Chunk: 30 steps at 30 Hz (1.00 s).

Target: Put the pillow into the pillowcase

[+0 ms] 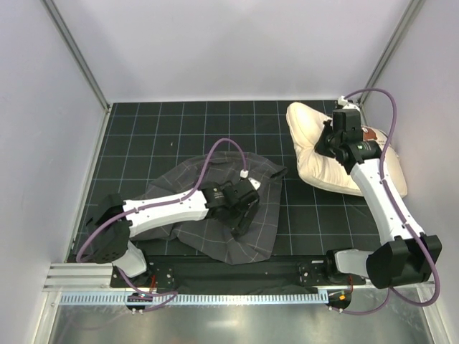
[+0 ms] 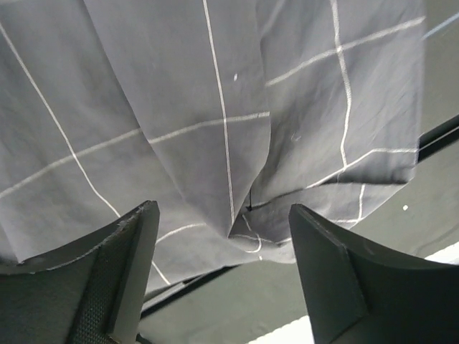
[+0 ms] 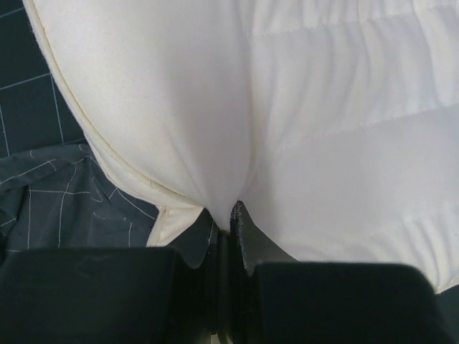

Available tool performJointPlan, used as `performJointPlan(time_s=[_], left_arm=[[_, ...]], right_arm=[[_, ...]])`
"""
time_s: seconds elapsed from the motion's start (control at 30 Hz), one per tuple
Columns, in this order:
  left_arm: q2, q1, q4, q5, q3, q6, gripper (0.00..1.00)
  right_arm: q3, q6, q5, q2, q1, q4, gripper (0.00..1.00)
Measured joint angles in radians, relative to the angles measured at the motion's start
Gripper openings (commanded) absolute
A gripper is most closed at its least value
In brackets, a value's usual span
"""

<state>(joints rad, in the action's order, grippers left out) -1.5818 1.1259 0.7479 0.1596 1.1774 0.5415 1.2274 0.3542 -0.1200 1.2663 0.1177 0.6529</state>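
Observation:
The pillowcase (image 1: 208,215), dark grey with thin light check lines, lies crumpled on the mat at centre left. My left gripper (image 1: 242,218) hangs just over its right part. In the left wrist view the gripper (image 2: 224,215) is open, and a hanging fold of the pillowcase (image 2: 215,107) sits just beyond the tips, with no cloth between them. The cream-white pillow (image 1: 315,161) lies bunched at the back right. My right gripper (image 1: 323,143) is on its left part. Up close, the right gripper (image 3: 231,211) is shut on a pinch of the pillow (image 3: 301,107).
A black gridded mat (image 1: 179,129) covers the table, with white walls on three sides. An aluminium rail (image 1: 215,297) runs along the near edge between the arm bases. Part of the pillowcase (image 3: 57,193) shows below the pillow in the right wrist view.

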Motion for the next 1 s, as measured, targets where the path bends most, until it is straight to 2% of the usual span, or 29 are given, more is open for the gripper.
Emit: performJointPlan(time_s=[0.2, 0.3, 0.33, 0.37, 0.53, 0.67, 0.77, 1.0], left_arm=[[-0.038, 0.018, 0.027, -0.046, 0.0, 0.009, 0.65], [-0.066, 0.025, 0.025, -0.064, 0.0, 0.008, 0.38], [-0.081, 0.026, 0.023, -0.063, 0.001, 0.007, 0.08], [-0.1, 0.026, 0.023, -0.064, 0.003, 0.01, 0.0], [-0.213, 0.026, 0.024, -0.039, 0.041, 0.0, 0.0], [-0.226, 0.018, 0.021, 0.01, 0.045, 0.01, 0.0], [-0.162, -0.013, -0.009, 0.028, 0.021, 0.036, 0.0], [0.116, -0.164, -0.116, 0.073, -0.115, 0.123, 0.0]], right_arm=[[-0.021, 0.0, 0.007, -0.074, -0.011, 0.029, 0.04], [-0.027, 0.0, 0.011, -0.104, -0.017, 0.036, 0.04], [-0.029, 0.0, 0.015, -0.112, -0.017, 0.04, 0.04], [-0.031, 0.0, 0.02, -0.121, -0.017, 0.046, 0.04], [-0.092, 0.0, 0.1, -0.19, -0.021, 0.052, 0.04], [-0.187, -0.002, 0.19, -0.29, -0.022, 0.066, 0.04], [-0.26, 0.001, 0.279, -0.383, -0.022, 0.074, 0.04], [-0.373, 0.023, 0.46, -0.593, -0.021, 0.105, 0.04]])
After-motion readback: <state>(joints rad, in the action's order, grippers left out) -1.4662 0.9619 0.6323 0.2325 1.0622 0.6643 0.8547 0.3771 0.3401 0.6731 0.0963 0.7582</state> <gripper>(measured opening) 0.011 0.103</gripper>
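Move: Right below the half-open left fingers lies the upper edge of the pillowcase's opening, about 6 cm down and 2 cm back. The pillow's middle is roughly 19 cm ahead of the left hand and 28 cm to its right. From the right hand, which already grips the pillow's left part, that edge is about 22 cm back, 20 cm left and 19 cm down, and the pillowcase's far right corner some 7 cm back and 9 cm left at table height. Sinking about 6 cm and slightly back, the left hand shuts its fingers on the upper layer at the pillowcase's opening, then lifts it some 7 cm while going forward and a little left, turning counter-clockwise. The right hand keeps its pinch on the pillow and brings it back about 14 cm and left 6 cm towards the opening, turning some 20 degrees counter-clockwise with its left side rising. ##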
